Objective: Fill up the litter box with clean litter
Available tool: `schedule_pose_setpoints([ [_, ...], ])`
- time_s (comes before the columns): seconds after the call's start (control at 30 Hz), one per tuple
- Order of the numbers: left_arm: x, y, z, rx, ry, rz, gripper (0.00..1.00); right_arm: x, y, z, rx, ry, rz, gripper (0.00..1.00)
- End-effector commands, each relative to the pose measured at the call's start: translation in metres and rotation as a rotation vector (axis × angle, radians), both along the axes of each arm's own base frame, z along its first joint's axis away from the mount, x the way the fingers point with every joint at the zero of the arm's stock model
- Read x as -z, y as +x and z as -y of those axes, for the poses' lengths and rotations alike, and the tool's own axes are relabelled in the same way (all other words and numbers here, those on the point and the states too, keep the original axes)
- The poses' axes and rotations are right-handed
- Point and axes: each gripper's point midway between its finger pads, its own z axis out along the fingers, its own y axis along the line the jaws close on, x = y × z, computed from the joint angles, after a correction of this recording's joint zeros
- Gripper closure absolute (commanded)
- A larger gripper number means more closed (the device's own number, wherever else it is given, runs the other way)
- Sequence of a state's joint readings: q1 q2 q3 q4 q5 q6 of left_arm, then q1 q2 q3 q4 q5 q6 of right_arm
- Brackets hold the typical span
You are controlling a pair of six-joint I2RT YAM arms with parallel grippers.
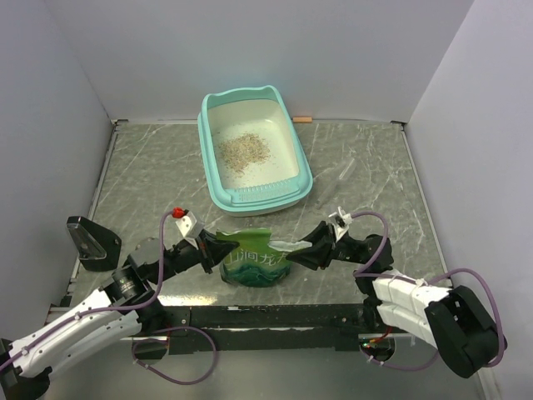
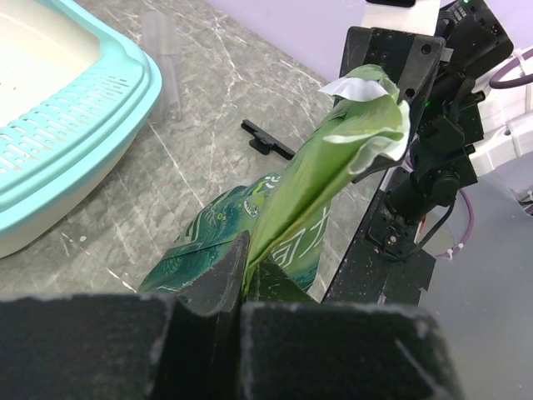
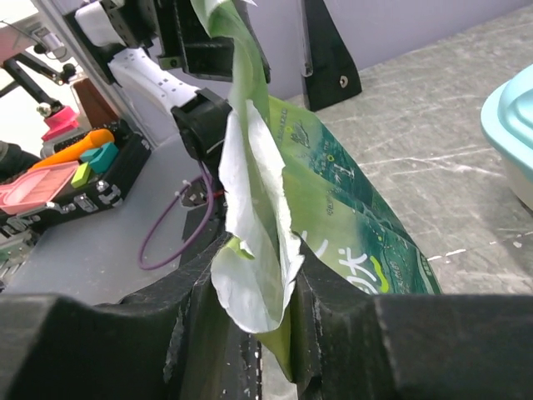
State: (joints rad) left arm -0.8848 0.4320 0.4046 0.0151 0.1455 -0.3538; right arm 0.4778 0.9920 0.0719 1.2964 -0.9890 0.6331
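Observation:
The turquoise litter box [image 1: 301,158] stands at the back middle of the table. A small patch of beige litter [image 1: 243,150] lies on its whitish floor. A glossy green bag [image 1: 254,265] stands near the front edge between my two grippers. My left gripper [image 1: 215,252] [image 2: 250,254] is shut on the bag's left top edge. My right gripper [image 1: 300,252] [image 3: 262,250] has its jaws partly apart around the bag's torn right top edge [image 3: 250,275], which curls loosely between them. The bag's top [image 2: 350,142] stretches from one gripper to the other.
A clear plastic scoop [image 1: 346,171] [image 2: 162,50] lies right of the litter box. A black stand [image 1: 92,242] sits at the left edge and a small black piece [image 2: 266,140] on the marbled table [image 1: 375,167]. White walls close in three sides.

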Motion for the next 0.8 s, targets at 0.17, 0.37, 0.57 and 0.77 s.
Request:
schedule_pose_setpoints([
  [0.17, -0.04, -0.001, 0.001, 0.008, -0.105, 0.047, 0.99, -0.052, -0.024, 0.01, -0.03, 0.159, 0.309, 0.69],
  [0.37, -0.039, -0.003, 0.002, 0.017, -0.103, 0.044, 0.99, -0.052, -0.023, 0.01, -0.02, 0.163, 0.308, 0.76],
  [0.57, -0.039, -0.002, 0.003, 0.015, -0.102, 0.025, 0.99, -0.063, -0.027, 0.014, -0.016, 0.191, 0.301, 0.97],
  [0.77, -0.044, -0.004, 0.0, -0.007, -0.088, -0.099, 0.99, -0.065, -0.015, 0.008, -0.047, 0.123, 0.022, 1.0],
])
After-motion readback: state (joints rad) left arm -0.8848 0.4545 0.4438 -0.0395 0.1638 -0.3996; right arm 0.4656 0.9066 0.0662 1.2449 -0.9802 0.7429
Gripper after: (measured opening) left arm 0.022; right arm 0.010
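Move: Between the right hand's half-open fingertips, only about 2 cm to its left and level fore and aft, sits the white-lined rim of the litter bag. The bag's body hangs below it, about 14 cm left and level fore and aft, some 11 cm down; the litter box's middle is roughly 44 cm ahead, 15 cm left and 13 cm lower. From the left hand, the white rim lies about 18 cm to the right, level fore and aft and 3 cm lower. Closing fully from about a third open, the right fingers pinch the white bag rim between their tips; the hand hardly travels meanwhile, rising about 1 cm with a slight easing back and to the right late on, and tilting some 5 degrees. The left hand stays in place and keeps its hold on the bag's opposite rim. ##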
